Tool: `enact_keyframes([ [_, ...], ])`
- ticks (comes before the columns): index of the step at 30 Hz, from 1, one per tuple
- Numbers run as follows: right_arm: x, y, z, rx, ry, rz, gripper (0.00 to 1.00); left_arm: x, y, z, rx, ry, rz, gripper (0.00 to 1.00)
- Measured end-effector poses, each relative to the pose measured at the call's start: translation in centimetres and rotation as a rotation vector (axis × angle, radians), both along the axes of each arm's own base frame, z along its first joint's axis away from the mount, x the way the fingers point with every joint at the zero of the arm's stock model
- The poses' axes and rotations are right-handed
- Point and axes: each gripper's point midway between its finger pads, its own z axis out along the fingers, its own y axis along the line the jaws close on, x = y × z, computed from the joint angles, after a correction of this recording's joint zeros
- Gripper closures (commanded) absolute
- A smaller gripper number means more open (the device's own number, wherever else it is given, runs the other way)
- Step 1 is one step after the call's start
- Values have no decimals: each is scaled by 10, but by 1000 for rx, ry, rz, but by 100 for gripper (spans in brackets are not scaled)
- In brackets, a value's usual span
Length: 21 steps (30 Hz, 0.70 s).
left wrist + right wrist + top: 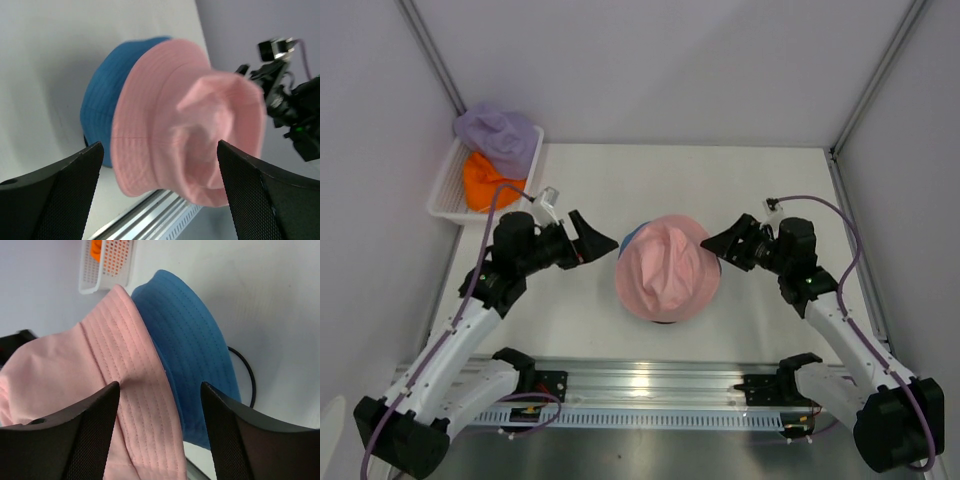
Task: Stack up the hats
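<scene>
A pink hat (pixel 667 268) lies on top of a blue hat (pixel 632 238) at the table's middle; only a sliver of blue shows from above. My left gripper (pixel 598 240) stands open just left of the pink hat, apart from it, nothing between its fingers (pixel 60 190). In the left wrist view the pink hat (pixel 175 115) covers most of the blue hat (pixel 105 100). My right gripper (pixel 720 245) is open at the stack's right side. Its jaws straddle the pink brim (pixel 130 390) and the blue brim (pixel 195 340) without pinching them. Lavender-purple (pixel 498 135) and orange (pixel 483 180) hats sit in the basket.
The white mesh basket (pixel 445 190) stands at the far left corner. A thin black wire stand (pixel 247 375) curves out from under the blue hat. A metal rail (pixel 650 385) runs along the near edge. Grey walls enclose the table.
</scene>
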Motion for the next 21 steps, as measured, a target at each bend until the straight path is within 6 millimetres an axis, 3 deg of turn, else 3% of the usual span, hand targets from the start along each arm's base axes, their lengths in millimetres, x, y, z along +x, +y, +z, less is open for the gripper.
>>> enact_keyframes([
  [2,2,3,4,22,-12,8,38,1,-5,-34,1,82,-17,3],
  [4,3,5,7,42,-27,13,48,1,-8,-54,-18,125,-28,4],
  [5,3,6,8,51,-30,13,58,1,-10,-61,-32,141,-32,7],
  [12,2,2,2,86,-3,-11,98,-3,-24,-87,-165,202,-76,12],
  [15,2,-1,2,89,-10,-24,100,-1,-28,-90,-184,199,-89,12],
  [21,4,-4,1,88,-10,-34,100,4,-35,-98,-217,206,-119,41],
])
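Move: The pink hat sits on the blue hat, its middle about 12 cm to the left hand's right, 2 cm back and 8 cm lower; from the right hand it lies roughly 9 cm left, 4 cm back, about level. The blue hat is nested right under it, some 3 cm lower, and the wire stand directly beneath both, its middle about 9 cm below the pink hat's. The pink hat's brim is taken from both sides: the right hand stays nearly in place at the right edge and shuts fully, pinching the cloth between its fingertips. The left hand sinks about 10 cm with a drift of some 3 cm to the right, tilting and rolling down by roughly 15 degrees, and brings its partly closing fingers astride the left part of the brim without gripping yet. ##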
